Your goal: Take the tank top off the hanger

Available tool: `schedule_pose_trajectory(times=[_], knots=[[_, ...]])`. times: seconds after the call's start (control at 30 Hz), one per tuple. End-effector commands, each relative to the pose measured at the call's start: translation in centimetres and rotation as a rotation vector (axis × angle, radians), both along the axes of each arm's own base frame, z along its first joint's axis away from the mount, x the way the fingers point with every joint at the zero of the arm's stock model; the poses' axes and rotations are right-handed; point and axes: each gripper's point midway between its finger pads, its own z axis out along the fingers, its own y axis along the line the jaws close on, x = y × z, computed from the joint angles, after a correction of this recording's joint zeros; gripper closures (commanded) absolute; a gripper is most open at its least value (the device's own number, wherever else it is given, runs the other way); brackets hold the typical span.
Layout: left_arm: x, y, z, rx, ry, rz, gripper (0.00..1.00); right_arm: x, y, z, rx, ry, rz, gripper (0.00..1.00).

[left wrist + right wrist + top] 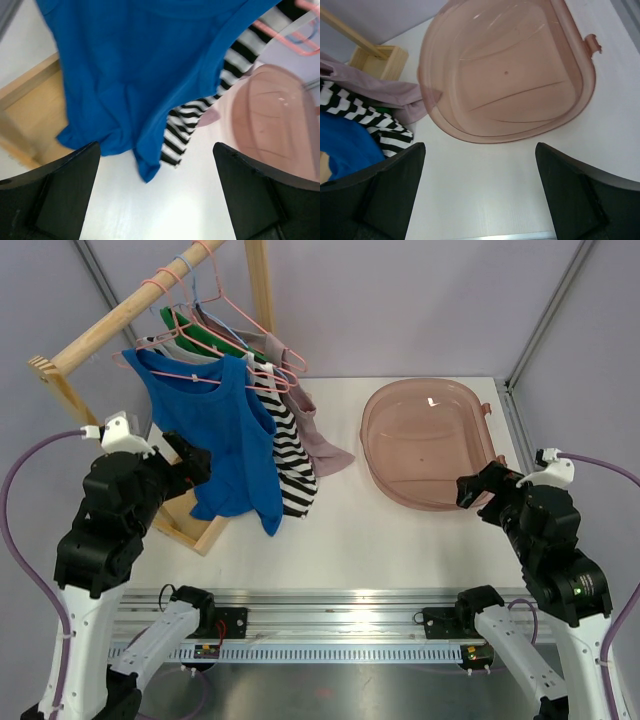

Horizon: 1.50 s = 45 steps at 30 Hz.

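Note:
A blue tank top (225, 440) hangs from a pink hanger (190, 377) at the front of a wooden rack, its hem close to the table. My left gripper (195, 465) sits just left of the tank top's lower edge, open and holding nothing. In the left wrist view the blue tank top (135, 75) fills the upper half, beyond the open left gripper (157, 200). My right gripper (470, 490) hovers open by the near rim of a pink basin. Only bare table shows between the fingers of the right gripper (480, 200).
Behind the tank top hang a black-and-white striped garment (295, 465), a mauve one (320, 435) and a green one. The rack's wooden rail (120, 320) slants up right; its base (185, 525) lies under my left gripper. A translucent pink basin (430, 445) stands at right.

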Motion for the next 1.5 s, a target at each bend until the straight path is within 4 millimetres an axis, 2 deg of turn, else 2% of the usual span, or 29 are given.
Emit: schedule_pose_trajectory(times=[0.0, 0.07, 0.1, 0.13, 0.17, 0.2, 0.33, 0.43, 0.57, 0.77, 0.9, 1.0, 1.13, 1.23, 1.27, 1.33, 1.43, 1.47], knots=[[3.3, -3.1, 4.3, -0.117, -0.089, -0.08, 0.01, 0.1, 2.9, 3.9, 0.117, -0.161, 0.134, 0.0], [4.7, -3.6, 5.4, -0.134, -0.103, -0.076, 0.01, -1.0, 4.4, 6.0, 0.164, -0.282, 0.24, 0.0], [5.2, -3.7, 6.5, -0.147, -0.126, -0.063, 0.01, -1.3, 5.0, 5.7, 0.169, -0.289, 0.277, 0.01], [6.4, -4.0, 6.3, -0.144, -0.11, -0.053, 0.01, -1.6, 5.2, 5.9, 0.167, -0.293, 0.289, 0.0], [7.0, -4.2, 6.9, -0.154, -0.122, -0.043, 0.01, -1.6, 5.3, 5.4, 0.163, -0.267, 0.296, 0.0], [7.4, -4.1, 8.2, -0.162, -0.152, -0.033, 0.01, -1.4, 5.2, 5.3, 0.154, -0.244, 0.292, 0.0], [10.5, -5.1, 9.7, -0.185, -0.193, -0.003, 0.02, -1.2, 4.8, 3.7, 0.118, -0.165, 0.269, 0.01], [12.7, -4.6, 10.8, -0.182, -0.217, 0.071, 0.07, -1.4, 4.7, 3.0, 0.115, -0.145, 0.27, 0.0], [14.4, -3.7, 12.2, -0.178, -0.278, 0.148, 0.11, -1.6, 5.2, 2.1, 0.123, -0.13, 0.295, 0.01], [15.5, -3.3, 14.6, -0.173, -0.34, 0.179, 0.19, -1.3, 6.0, 0.6, 0.126, -0.068, 0.329, 0.01], [16.6, -2.7, 14.5, -0.14, -0.325, 0.231, 0.25, -1.2, 6.5, -0.2, 0.138, -0.051, 0.349, 0.0], [17.4, -2.4, 14.5, -0.12, -0.316, 0.256, 0.32, -1.2, 6.6, -0.1, 0.145, -0.049, 0.354, 0.0], [19.0, -2.7, 13.0, -0.08, -0.265, 0.267, 0.37, -1.4, 6.5, -0.1, 0.14, -0.048, 0.355, 0.0], [19.5, -2.6, 12.2, -0.07, -0.247, 0.275, 0.45, -1.4, 6.4, 0.0, 0.136, -0.051, 0.348, 0.01], [19.6, -2.5, 12.0, -0.067, -0.241, 0.28, 0.5, -1.4, 6.3, -0.1, 0.133, -0.05, 0.348, 0.0], [19.9, -2.3, 11.3, -0.061, -0.229, 0.29, 0.51, -1.5, 6.2, -0.1, 0.132, -0.05, 0.345, 0.01], [20.0, -2.0, 11.0, -0.059, -0.227, 0.298, 0.65, -1.5, 6.3, -0.2, 0.132, -0.047, 0.345, 0.0], [19.9, -1.8, 11.0, -0.057, -0.228, 0.301, 0.74, -1.5, 6.3, -0.2, 0.132, -0.047, 0.345, 0.0]])
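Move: From the left gripper, the right shoulder strap of the blue tank top on its pink hanger is about 20 cm ahead, 4 cm to the right and 8 cm up. The striped top's shoulder sits roughly 3 cm beyond that strap and 5 cm to its right; the green top hangs about 8 cm beyond the strap and 4 cm to its left. From the right gripper, the strap is some 23 cm ahead, 45 cm left and 13 cm higher. Bring the open left gripper about 20 cm forward and up to the blue tank top's right strap, veering slightly right at first, then dip 3 cm at the hanger's arm while narrowing the fingers to a third open around wire and strap. Let the fingers level some 10 degrees and swing counter-clockwise. Shift the empty right gripper 6 cm left, turning it counter-clockwise. ##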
